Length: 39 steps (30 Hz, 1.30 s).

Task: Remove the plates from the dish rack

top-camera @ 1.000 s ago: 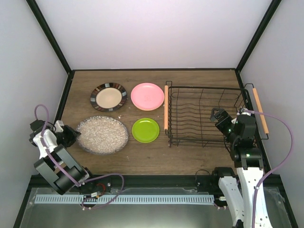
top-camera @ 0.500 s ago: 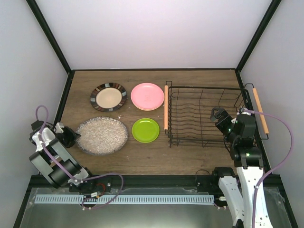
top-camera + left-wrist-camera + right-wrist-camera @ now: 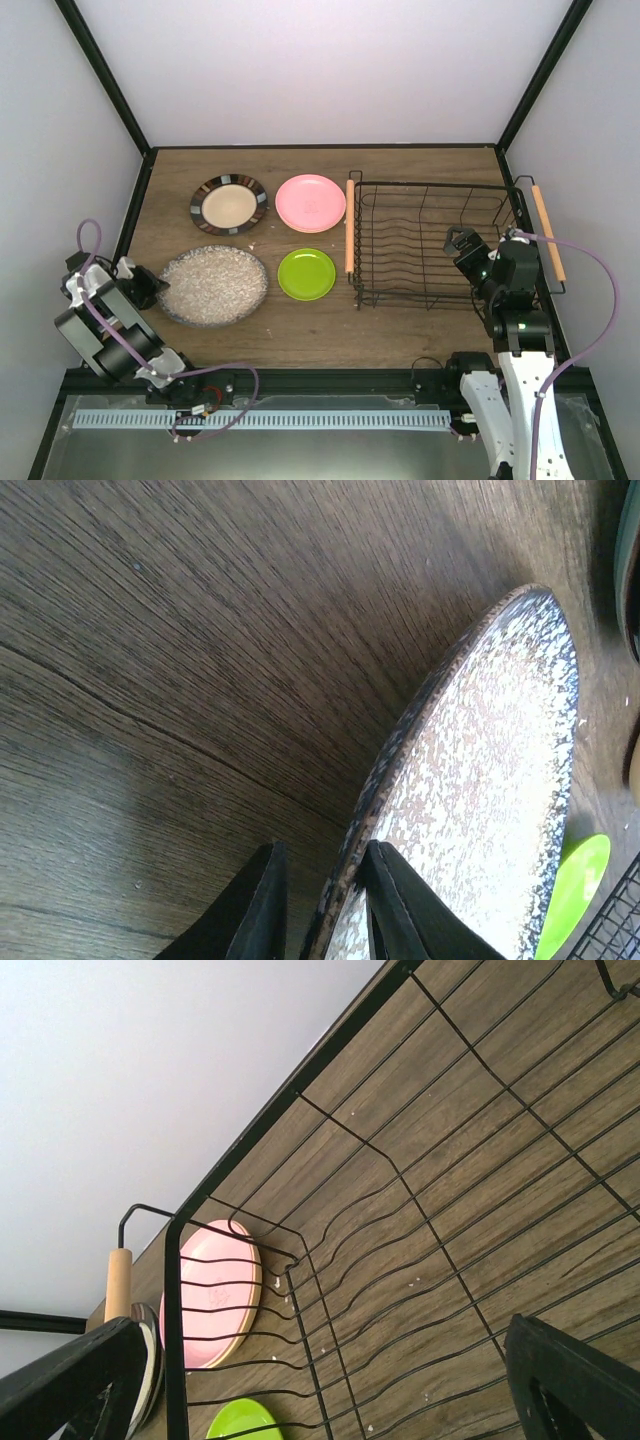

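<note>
The large speckled grey plate [image 3: 213, 286] is tilted at the front left, its left edge raised off the table. My left gripper [image 3: 150, 287] straddles its left rim [image 3: 400, 760]. One finger [image 3: 400, 900] rests on the plate's top, the other is under the rim, and the jaws are slightly open. The lime green plate [image 3: 306, 273], the cream plate with a brown rim [image 3: 229, 204] and the pink plate [image 3: 310, 202] lie on the table left of the dish rack [image 3: 430, 185]. A pale edge shows under the pink plate [image 3: 215, 1290]. My right gripper [image 3: 458, 238] hangs wide open above the rack, which holds no plates. The mint plate is not in view.
The rack's wooden handles [image 3: 349, 225] [image 3: 547, 232] run along its left and right sides. Grey walls with black posts enclose the table on three sides. The right arm's cable [image 3: 600, 290] loops near the right wall.
The left arm's body has swung left and up in the top view while its gripper stayed at the speckled plate's rim. The plate has shifted slightly left. The right arm has not moved.
</note>
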Motion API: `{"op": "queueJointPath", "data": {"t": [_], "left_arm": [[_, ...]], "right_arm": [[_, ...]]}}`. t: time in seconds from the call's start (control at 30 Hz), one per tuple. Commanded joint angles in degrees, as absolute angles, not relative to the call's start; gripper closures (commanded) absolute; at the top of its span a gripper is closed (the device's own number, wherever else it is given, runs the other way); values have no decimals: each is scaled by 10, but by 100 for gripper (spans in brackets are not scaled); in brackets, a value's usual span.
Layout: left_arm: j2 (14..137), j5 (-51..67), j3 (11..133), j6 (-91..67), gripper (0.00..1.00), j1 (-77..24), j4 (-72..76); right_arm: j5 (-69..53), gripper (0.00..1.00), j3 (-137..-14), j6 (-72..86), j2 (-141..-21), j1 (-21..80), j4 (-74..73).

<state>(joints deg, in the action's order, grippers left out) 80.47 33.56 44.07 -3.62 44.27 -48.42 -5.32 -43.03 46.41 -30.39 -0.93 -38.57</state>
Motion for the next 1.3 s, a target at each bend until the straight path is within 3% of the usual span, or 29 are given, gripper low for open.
{"op": "queueJointPath", "data": {"t": [0.0, 0.67, 0.9, 1.03, 1.27], "left_arm": [[823, 314, 457, -36, 78, 443, -481], [859, 330, 463, -30, 57, 442, -478], [864, 331, 466, -29, 46, 442, -478], [864, 327, 472, -30, 35, 443, -480], [824, 320, 575, -31, 19, 442, -468]], "right_arm": [[-45, 0, -443, 481, -299, -4, -396], [-32, 0, -443, 504, -285, -4, -414], [-29, 0, -445, 502, -285, -4, -415], [-29, 0, -445, 500, -286, -4, -416], [-27, 0, -447, 492, -287, -4, -417]]}}
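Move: The left hand still grips the tilted big speckled plate by its left rim. The plate's middle is about 14 cm to the hand's right, level with it fore and aft and some 3 cm lower, above its place on the table. The striped plate lies roughly 25 cm ahead and 19 cm right of the hand, the green plate 41 cm right and 3 cm ahead, both about 5 cm lower. For the right hand, the speckled plate is about 65 cm left, level fore and aft, and 22 cm below. Down first, slowly, by some 2 cm, the left hand lowers the speckled plate's rim towards the table while its fingers begin to spread. It stays low as they keep opening from a narrow grip to wide, lets go of the rim, then quickly lifts about 2.5 cm and slips away forward and left. ##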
